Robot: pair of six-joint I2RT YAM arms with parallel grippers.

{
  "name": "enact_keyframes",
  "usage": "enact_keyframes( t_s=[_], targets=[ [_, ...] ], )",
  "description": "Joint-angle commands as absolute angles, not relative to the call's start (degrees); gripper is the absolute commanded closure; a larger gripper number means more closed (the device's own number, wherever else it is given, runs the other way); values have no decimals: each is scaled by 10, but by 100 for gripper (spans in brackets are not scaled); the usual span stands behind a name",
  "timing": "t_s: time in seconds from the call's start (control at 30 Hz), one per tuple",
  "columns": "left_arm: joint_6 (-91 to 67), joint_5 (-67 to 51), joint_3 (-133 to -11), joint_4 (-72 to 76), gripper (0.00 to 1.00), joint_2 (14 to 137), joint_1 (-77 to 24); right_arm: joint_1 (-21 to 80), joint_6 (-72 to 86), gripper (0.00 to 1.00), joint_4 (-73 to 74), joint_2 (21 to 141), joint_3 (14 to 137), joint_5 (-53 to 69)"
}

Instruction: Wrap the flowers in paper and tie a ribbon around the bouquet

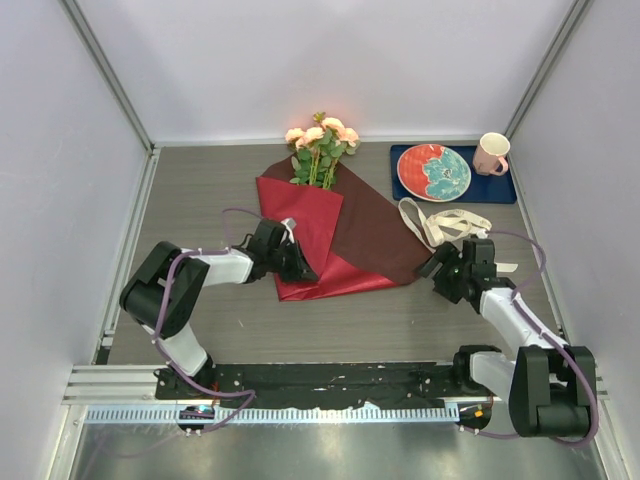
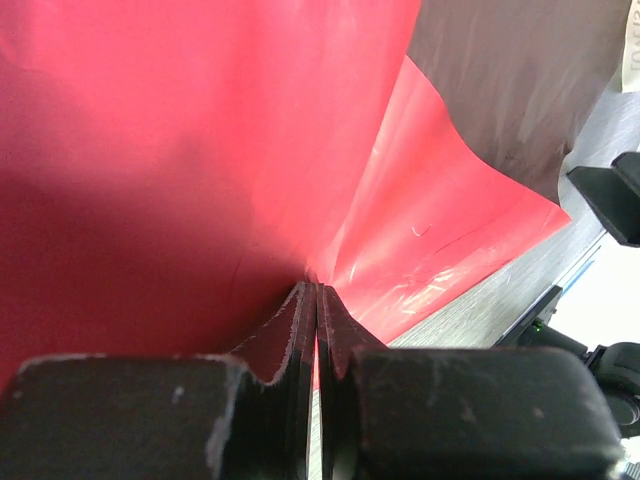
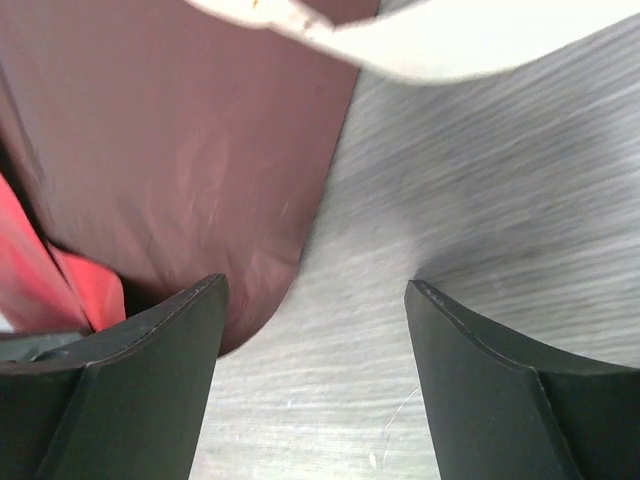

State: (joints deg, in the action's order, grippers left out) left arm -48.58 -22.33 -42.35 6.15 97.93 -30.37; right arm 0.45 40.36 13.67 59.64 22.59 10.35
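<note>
The peach-pink flowers point(image 1: 320, 135) lie at the back with their stems under a folded flap of the red paper point(image 1: 345, 235). My left gripper point(image 1: 298, 265) sits at that flap's near left edge. In the left wrist view my left gripper point(image 2: 317, 292) is shut on a thin fold of the paper point(image 2: 150, 150). My right gripper point(image 1: 437, 268) stands open just off the paper's right corner, nothing between its fingers. In the right wrist view my right gripper point(image 3: 315, 300) hovers over bare table, with the maroon paper point(image 3: 180, 150) to its left and the cream ribbon point(image 3: 450, 40) ahead. The ribbon point(image 1: 440, 222) lies looped beside the paper.
A red and teal plate point(image 1: 433, 172) and a pink mug point(image 1: 491, 153) stand on a dark blue mat point(image 1: 503, 190) at the back right. Grey walls close in the table on three sides.
</note>
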Motion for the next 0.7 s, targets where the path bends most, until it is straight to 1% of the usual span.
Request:
enact_keyframes(
  t_s=[0.0, 0.03, 0.07, 0.1, 0.13, 0.23, 0.27, 0.37, 0.4, 0.43, 0.47, 0.5, 0.57, 0.67],
  targets=[
    [-442, -146, -388, -33, 93, 992, -283, -44, 366, 23, 90, 651, 274, 103],
    [-440, -147, -389, -34, 94, 991, -283, -44, 358, 32, 89, 663, 289, 102],
    [-440, -150, -389, -33, 94, 987, -283, -44, 338, 35, 85, 677, 303, 117],
    [-441, -153, -391, -33, 94, 986, -283, -42, 333, 42, 84, 688, 325, 120],
    [-442, -159, -392, -28, 94, 986, -283, -37, 330, 44, 81, 687, 332, 118],
    [-448, -183, -396, -16, 94, 987, -284, 0, 319, 44, 36, 692, 349, 113],
    [-449, -185, -398, -15, 94, 990, -284, 29, 311, 43, 29, 706, 360, 111],
    [-448, -187, -404, -15, 94, 994, -284, 61, 310, 42, 25, 808, 423, 116],
    [-449, -191, -405, -14, 94, 994, -284, 62, 317, 44, 24, 833, 451, 108],
    [-452, -192, -405, -13, 94, 994, -284, 62, 318, 47, 18, 878, 464, 102],
    [-453, -192, -404, -11, 94, 991, -284, 62, 317, 51, 14, 899, 478, 96],
    [-453, -193, -403, -10, 94, 988, -285, 62, 316, 59, 11, 917, 502, 89],
    [-455, -195, -399, -7, 94, 985, -286, 56, 314, 60, 14, 962, 527, 69],
    [-458, -197, -398, -3, 94, 984, -291, 37, 322, 62, 27, 985, 552, 34]
  ],
)
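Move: From the right hand, low over the table, the ribbon's left-hand loop lies about 14 cm ahead, 4 cm left and 2 cm lower, with the bunched ribbon 13 cm ahead and 4 cm right. The brown paper's near-right corner is level with this hand, some 4 cm left, and the plate's middle lies about 26 cm ahead and 1 cm left. From the left hand, the loop is about 13 cm ahead and 25 cm right. The right hand leaves the brown paper's corner and sweeps forward about 14.5 cm to the ribbon's left-hand loop, edging slightly right, then bearing left as it rises about 4 cm and sinks back to its starting height. Its wrist turns some 10 degrees counter-clockwise and its wide-open fingers narrow to less than half open beside the ribbon strand, while the left hand stays put, still shut with its tips on the red fold. ##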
